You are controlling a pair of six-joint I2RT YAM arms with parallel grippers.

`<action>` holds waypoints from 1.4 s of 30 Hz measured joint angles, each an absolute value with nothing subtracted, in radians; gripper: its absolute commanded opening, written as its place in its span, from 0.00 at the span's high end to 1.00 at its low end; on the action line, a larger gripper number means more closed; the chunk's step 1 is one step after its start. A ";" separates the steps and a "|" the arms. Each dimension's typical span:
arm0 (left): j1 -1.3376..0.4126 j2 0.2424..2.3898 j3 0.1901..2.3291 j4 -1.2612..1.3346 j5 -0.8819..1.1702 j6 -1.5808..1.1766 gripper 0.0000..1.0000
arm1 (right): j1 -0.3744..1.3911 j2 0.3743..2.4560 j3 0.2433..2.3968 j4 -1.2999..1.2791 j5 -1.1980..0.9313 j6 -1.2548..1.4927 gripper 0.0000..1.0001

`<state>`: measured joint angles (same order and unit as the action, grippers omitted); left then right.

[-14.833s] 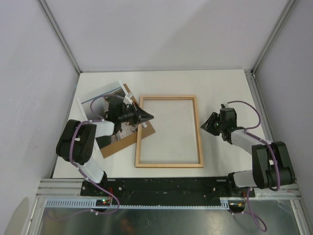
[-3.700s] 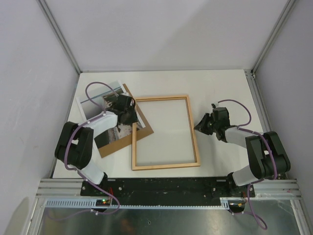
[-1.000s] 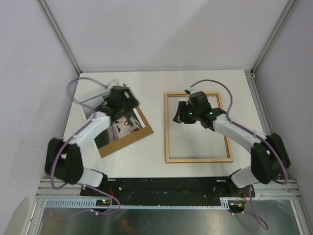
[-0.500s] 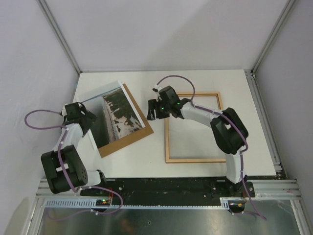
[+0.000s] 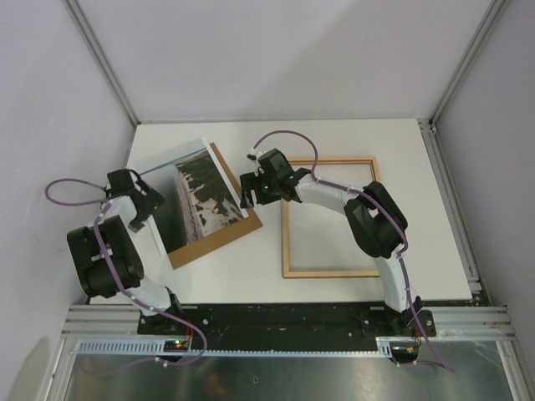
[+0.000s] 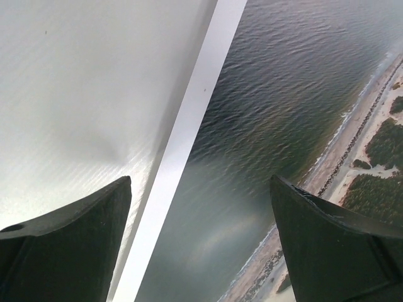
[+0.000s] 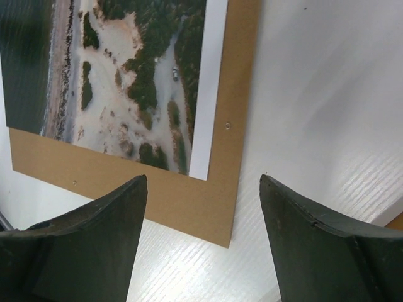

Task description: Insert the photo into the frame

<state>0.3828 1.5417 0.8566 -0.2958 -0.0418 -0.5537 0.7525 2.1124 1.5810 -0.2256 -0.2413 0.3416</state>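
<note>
The photo (image 5: pixel 191 194), an aerial coastline print, lies at the left of the table on a brown backing board (image 5: pixel 219 237). The wooden frame (image 5: pixel 286 242) lies empty to its right, apart from it. My left gripper (image 5: pixel 142 213) hangs open over the photo's left side. In the left wrist view its jaws straddle the photo (image 6: pixel 283 126) at the white border and grey-green water, holding nothing. My right gripper (image 5: pixel 247 192) hovers open by the photo's right edge. The right wrist view shows the photo (image 7: pixel 126 75), the board's corner (image 7: pixel 214 189) and bare table between the fingers.
White table (image 5: pixel 351 138) inside an enclosure with grey walls and metal corner posts (image 5: pixel 100 58). The frame sits right of centre. Both arms' cables loop above the table; the right arm stretches across the frame's upper left corner.
The right arm has swung left from the frame's right edge to the photo's right edge. The left arm has pulled back to the photo's left side. Both sets of jaws have widened.
</note>
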 measured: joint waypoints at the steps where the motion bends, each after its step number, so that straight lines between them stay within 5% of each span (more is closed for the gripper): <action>1: 0.383 1.550 0.867 -0.296 -0.041 -0.543 0.05 | 0.748 2.117 1.580 -0.220 -0.241 0.342 0.22; 17: 0.404 1.690 0.965 -0.290 -0.012 -0.434 0.10 | 0.716 2.180 1.544 -0.117 -0.295 0.342 0.21; 42: 0.420 1.710 0.972 -0.271 0.174 -0.438 0.55 | 0.703 2.288 1.682 -0.099 -0.405 0.347 0.23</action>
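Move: The left gripper stands about 2 cm above the photo's left edge, which runs between its spread fingers; the photo's middle is some 10 cm to its right and 5 cm ahead. For the right gripper that middle lies roughly 14 cm left, 1 cm ahead and 4 cm down. The backing board's middle is about 14 cm left and 2 cm back of the right gripper, the frame's middle some 23 cm right and 5 cm back. Lower the left gripper about 1.5 cm astride the photo's left edge while sliding it some 3 cm forward and a little left, then bring it back right, turning 10 degrees clockwise and narrowing the fingers to about half, outer finger against the edge. Sink the right gripper 3 cm, then slide it forward and left, fingers still open, until its right finger meets the backing board's right edge. ##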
